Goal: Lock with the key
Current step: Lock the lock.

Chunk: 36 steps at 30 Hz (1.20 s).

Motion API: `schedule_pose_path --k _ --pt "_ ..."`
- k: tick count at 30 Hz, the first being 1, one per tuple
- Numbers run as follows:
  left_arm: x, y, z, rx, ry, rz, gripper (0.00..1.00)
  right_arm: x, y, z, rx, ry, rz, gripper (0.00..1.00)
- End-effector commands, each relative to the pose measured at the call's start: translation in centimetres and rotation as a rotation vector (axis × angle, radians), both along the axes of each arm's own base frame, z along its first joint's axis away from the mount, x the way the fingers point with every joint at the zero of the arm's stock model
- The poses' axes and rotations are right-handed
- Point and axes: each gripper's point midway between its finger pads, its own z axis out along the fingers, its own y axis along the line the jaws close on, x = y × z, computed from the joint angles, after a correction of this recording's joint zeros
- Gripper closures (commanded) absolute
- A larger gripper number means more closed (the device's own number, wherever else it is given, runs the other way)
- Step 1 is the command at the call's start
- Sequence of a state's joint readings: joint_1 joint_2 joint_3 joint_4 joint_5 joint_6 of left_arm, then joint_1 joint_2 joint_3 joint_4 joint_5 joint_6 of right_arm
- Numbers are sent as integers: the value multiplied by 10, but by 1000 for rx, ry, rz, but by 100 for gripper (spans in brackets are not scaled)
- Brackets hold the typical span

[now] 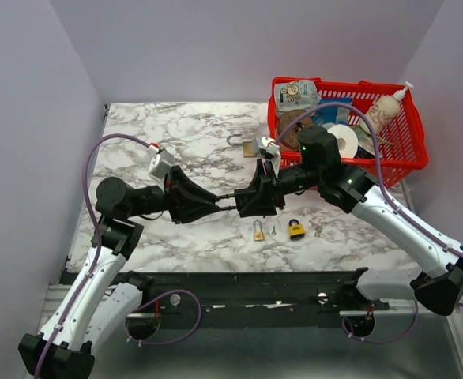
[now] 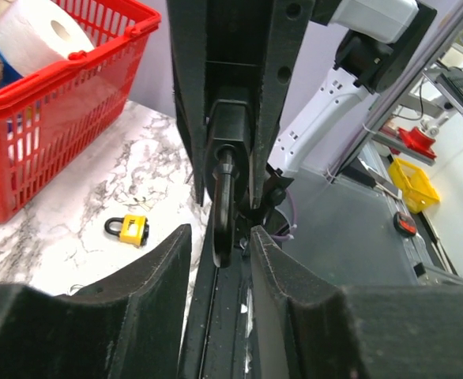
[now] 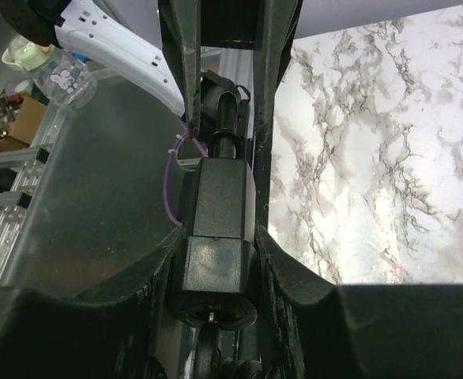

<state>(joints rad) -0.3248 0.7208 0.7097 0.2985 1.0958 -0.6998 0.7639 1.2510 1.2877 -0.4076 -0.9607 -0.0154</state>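
Observation:
My right gripper (image 3: 220, 233) is shut on a black lock (image 3: 216, 213) and holds it above the marble table, between the two arms (image 1: 251, 201). A dark stem with an oval head, seemingly the key (image 2: 222, 225), sticks out of the lock (image 2: 231, 126) toward my left gripper, edge-on. The left gripper (image 2: 220, 237) points at the lock, a finger on either side of that head with a small gap on each side. In the top view the left gripper (image 1: 218, 205) and the right gripper (image 1: 243, 207) nearly meet tip to tip.
A yellow padlock (image 1: 296, 229) lies on the table below the grippers, with a small brass padlock (image 1: 258, 230) and loose keys (image 1: 317, 230) beside it. A red basket (image 1: 409, 150) of items stands at the back right. A black rail (image 1: 239, 288) runs along the near edge.

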Motion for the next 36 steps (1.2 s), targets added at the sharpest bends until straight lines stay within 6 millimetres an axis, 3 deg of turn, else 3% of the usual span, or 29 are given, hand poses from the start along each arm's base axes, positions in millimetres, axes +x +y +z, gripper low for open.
schedule_pose_path --k 1,8,14,28,36 --pt "-4 -8 -10 22 19 -28 60 -4 5 39 114 -89 57 99" --pt "-6 -13 -11 28 20 -45 78 -3 7 41 120 -91 58 99" --pt "-7 -16 -10 26 25 -58 100 -1 8 40 124 -94 55 99" --pt "-9 -20 -7 23 31 -73 100 -8 12 32 113 -103 92 99" --pt "-6 -30 -10 32 48 -81 100 -20 15 10 55 -52 180 99"
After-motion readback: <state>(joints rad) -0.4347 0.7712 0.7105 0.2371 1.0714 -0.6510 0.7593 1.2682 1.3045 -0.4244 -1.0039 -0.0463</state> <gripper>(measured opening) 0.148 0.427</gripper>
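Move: The black lock's shackle reaches out from the right hand's grip; its middle is about 3 cm right of the left hand, level with it in depth and height. The lock body, still held by the right fingers, is some 7 cm right of the left hand. Far below, roughly 30 cm down and 7 cm farther out, lie a gold padlock about 11 cm to the right and a yellow padlock some 21 cm to the right. From the right hand, the shackle is about 4 cm left and 1 cm lower. The black lock's shackle is taken between the left fingertips: the left hand eases about 2 cm right and nearly as far down, slightly back, while its half-open fingers close and pinch the outer end. It pauses, then creeps farther towards the lock body, turning some 5 degrees clockwise overall; the right hand keeps its grip and holds nearly still against it. ##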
